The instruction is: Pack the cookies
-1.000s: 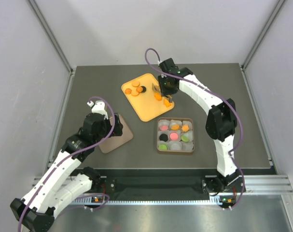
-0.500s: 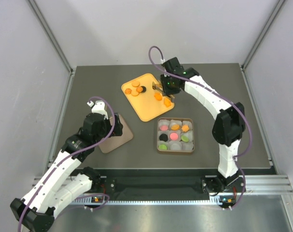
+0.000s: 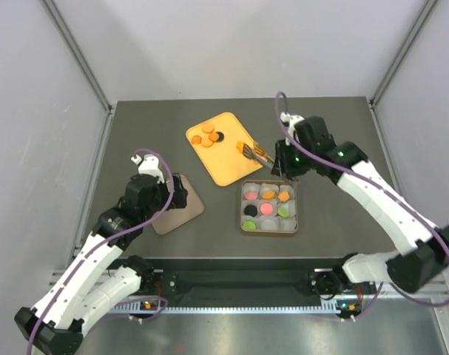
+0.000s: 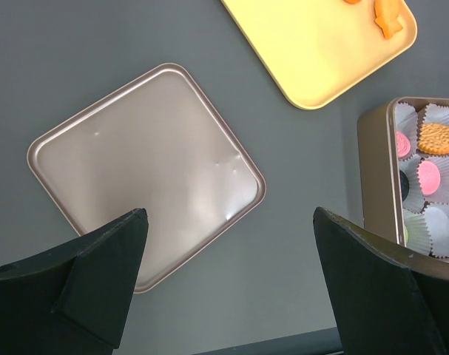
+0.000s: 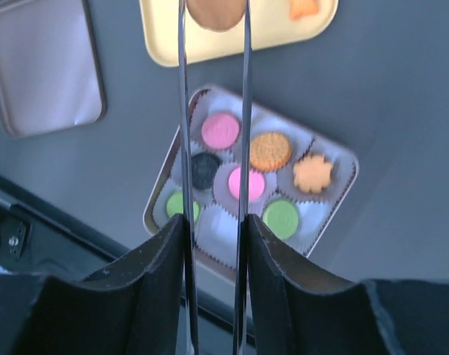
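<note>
Several cookies lie on the yellow tray (image 3: pixel 225 159): orange discs (image 3: pixel 207 135) and a black one (image 3: pixel 218 136). The square tin (image 3: pixel 243 222) holds pink, orange, green and black cookies (image 5: pixel 225 130) in white paper cups. My right gripper (image 3: pixel 285 164) is shut on metal tongs (image 5: pixel 244 111). Their tips pinch a brown-orange cookie (image 5: pixel 215 13) above the tray's near right edge, just behind the tin. Further left, my left gripper (image 4: pixel 230 222) hangs open and empty over the tin lid (image 4: pixel 146 174).
The lid (image 3: pixel 176 203) lies flat on the dark table, left of the tin. An irregular orange cookie (image 4: pixel 390 16) rests near the tray's corner. Grey walls close in the table at the left, right and back.
My right arm has swung from over the tray's right part to the right and nearer, carrying the tongs with the cookie towards the tin. The left arm has not moved.
</note>
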Robot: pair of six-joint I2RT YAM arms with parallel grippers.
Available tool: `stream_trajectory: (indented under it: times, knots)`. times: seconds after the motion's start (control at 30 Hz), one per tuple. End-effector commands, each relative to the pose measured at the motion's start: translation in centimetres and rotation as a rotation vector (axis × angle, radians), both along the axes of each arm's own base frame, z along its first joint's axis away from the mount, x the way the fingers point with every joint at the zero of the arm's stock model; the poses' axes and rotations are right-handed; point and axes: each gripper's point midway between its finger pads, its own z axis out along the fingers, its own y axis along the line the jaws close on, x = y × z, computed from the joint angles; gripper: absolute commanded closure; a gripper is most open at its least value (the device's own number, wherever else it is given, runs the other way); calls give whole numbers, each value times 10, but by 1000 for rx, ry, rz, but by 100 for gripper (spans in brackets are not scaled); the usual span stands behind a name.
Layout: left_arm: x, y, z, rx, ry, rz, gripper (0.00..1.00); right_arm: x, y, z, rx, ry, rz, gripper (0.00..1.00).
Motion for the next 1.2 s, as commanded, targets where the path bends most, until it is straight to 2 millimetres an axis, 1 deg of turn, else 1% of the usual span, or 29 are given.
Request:
stream_trajectory:
  times: [0.0, 0.03, 0.1, 0.17, 0.2, 0.33, 0.43, 0.57, 0.77, 1.17]
  knots:
    - [2, -1, 6, -10, -27, 1, 2, -49, -16, 4, 41, 20, 32, 65]
    - [2, -1, 6, -9, -27, 0, 2, -60, -22, 0, 36, 37, 34, 65]
    - [2, -1, 5, -10, -24, -1, 1, -87, -36, -12, 19, 81, 45, 65]
    - [2, -2, 4, -7, -21, -3, 1, -102, -44, -17, 16, 102, 44, 65]
    - [2, -2, 4, -7, -20, -3, 1, -115, -50, -21, 15, 125, 50, 64]
    - [3, -2, 3, -3, -15, -2, 1, -138, -59, -28, 11, 170, 66, 64]
    - [3, -1, 2, 1, -11, 1, 1, -150, -62, -33, 15, 201, 77, 64]
    - [4, -1, 1, 4, -10, 4, 1, -160, -65, -43, 8, 237, 93, 64]
    - [4, -1, 0, 7, -6, 5, 1, -172, -63, -54, 20, 291, 126, 64]
    - [4, -1, 0, 7, -3, 7, 2, -174, -65, -59, 5, 299, 129, 62]
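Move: With my right hand I hold the tongs, the round orange cookie in their tips, just clear of the yellow tray. The empty near-row middle cup lies about 15 cm back, 1 cm to the right and 17 cm below this hand. The pink cookie sits 4 cm farther out than that cup, a green cookie some 5 cm to its left, another empty cup 5 cm to its right. From my left hand the cup is about 11 cm back, 25 cm right. I swing my right hand quickly back some 17 cm from the yellow tray, also about 7 cm to the right, over the packed rows to the empty near-row cup. On the way I sink 6 or 7 cm and tip the tongs about 20 degrees steeper, easing to a stop while they keep pinching the orange cookie. ##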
